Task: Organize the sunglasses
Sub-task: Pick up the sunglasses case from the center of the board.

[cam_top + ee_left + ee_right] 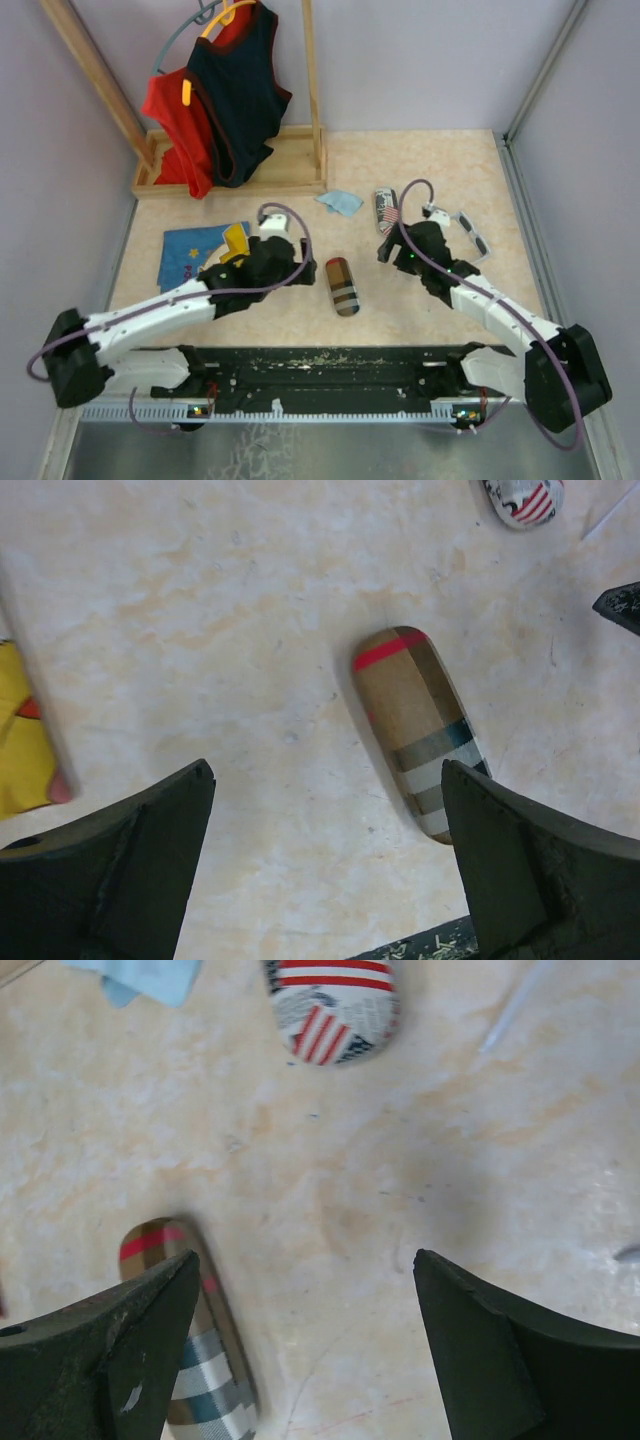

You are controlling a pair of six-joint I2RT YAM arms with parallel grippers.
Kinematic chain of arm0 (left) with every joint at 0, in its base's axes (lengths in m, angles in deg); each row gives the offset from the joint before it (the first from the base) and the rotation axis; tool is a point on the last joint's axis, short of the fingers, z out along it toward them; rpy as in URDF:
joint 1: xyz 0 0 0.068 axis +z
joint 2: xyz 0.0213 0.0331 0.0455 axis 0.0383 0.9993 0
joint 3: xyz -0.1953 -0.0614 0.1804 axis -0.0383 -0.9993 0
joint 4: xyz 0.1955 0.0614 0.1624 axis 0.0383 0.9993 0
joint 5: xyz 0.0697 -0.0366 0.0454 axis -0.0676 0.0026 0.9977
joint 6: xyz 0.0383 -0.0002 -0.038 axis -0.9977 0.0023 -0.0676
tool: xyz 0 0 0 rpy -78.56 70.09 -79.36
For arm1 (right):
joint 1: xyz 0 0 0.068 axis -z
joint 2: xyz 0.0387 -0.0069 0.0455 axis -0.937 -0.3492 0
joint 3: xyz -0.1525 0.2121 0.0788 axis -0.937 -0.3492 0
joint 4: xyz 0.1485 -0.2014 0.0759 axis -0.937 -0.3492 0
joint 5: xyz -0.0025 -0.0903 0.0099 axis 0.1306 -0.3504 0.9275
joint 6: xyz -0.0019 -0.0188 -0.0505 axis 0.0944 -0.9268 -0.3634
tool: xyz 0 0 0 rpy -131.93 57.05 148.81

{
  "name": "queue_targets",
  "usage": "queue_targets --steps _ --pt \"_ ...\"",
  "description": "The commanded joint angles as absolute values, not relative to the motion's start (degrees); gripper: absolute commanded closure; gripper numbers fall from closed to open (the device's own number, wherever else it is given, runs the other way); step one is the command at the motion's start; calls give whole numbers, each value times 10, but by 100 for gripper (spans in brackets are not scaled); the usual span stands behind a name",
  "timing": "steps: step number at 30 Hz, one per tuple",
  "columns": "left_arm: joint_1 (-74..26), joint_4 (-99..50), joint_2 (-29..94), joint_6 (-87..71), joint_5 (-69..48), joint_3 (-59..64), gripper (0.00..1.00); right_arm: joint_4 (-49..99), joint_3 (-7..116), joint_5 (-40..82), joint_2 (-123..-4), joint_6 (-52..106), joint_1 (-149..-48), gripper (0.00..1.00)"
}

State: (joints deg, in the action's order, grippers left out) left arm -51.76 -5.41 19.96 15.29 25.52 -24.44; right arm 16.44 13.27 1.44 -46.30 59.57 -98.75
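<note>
A white-grey pair of sunglasses (471,232) lies on the table at the right, just beyond my right arm. One of its thin arms shows as a pale streak (514,1012) in the right wrist view. My left gripper (303,262) hovers open left of the plaid case (342,286), with bare table between its fingers (325,785). My right gripper (392,252) is open as well, above bare table between the plaid case (200,1360) and the flag-print case (335,1005). Neither gripper holds anything (305,1270).
The flag-print case (386,210) lies behind the right gripper, with a light-blue cloth (340,203) to its left. A blue and yellow cloth (200,250) lies at the left. A wooden clothes rack (235,175) with red and navy shirts stands at the back.
</note>
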Motion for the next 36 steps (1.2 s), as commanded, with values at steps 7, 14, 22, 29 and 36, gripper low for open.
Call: queue_targets --steps 7,14,22,29,36 --pt "-627 35 454 362 377 -61 0 214 23 112 -352 647 -893 13" --pt "-632 180 599 458 370 70 0 204 6 118 -312 645 -892 13" --pt "-635 197 670 471 355 113 0 204 -9 133 -298 634 -892 13" --pt "-636 204 698 468 350 139 0 202 -10 135 -293 623 -892 14" --pt "-636 206 719 465 349 154 5 201 -11 136 -295 613 -892 14"
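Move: Some 12 cm to the left hand's right, 3 cm back and 13 cm below lies the tartan sunglasses case, its length running nearly fore-and-aft. The flag case lies about 18 cm farther out than this case and 11 cm to the right of it; the blue cloth is some 20 cm straight beyond it. From the right hand, the tartan case is about 11 cm left, 7 cm back and 6 cm below. Swinging right about 12 cm, most of it early on, the left hand drops some 11 cm towards the tartan case, its fingers tipping more steeply down and turning about 15 degrees counter-clockwise. They stay wide open, ending either side of the case in its own view, with no touch to be seen. The right hand, empty and open, draws about 4 cm back, with some drift right and down. ##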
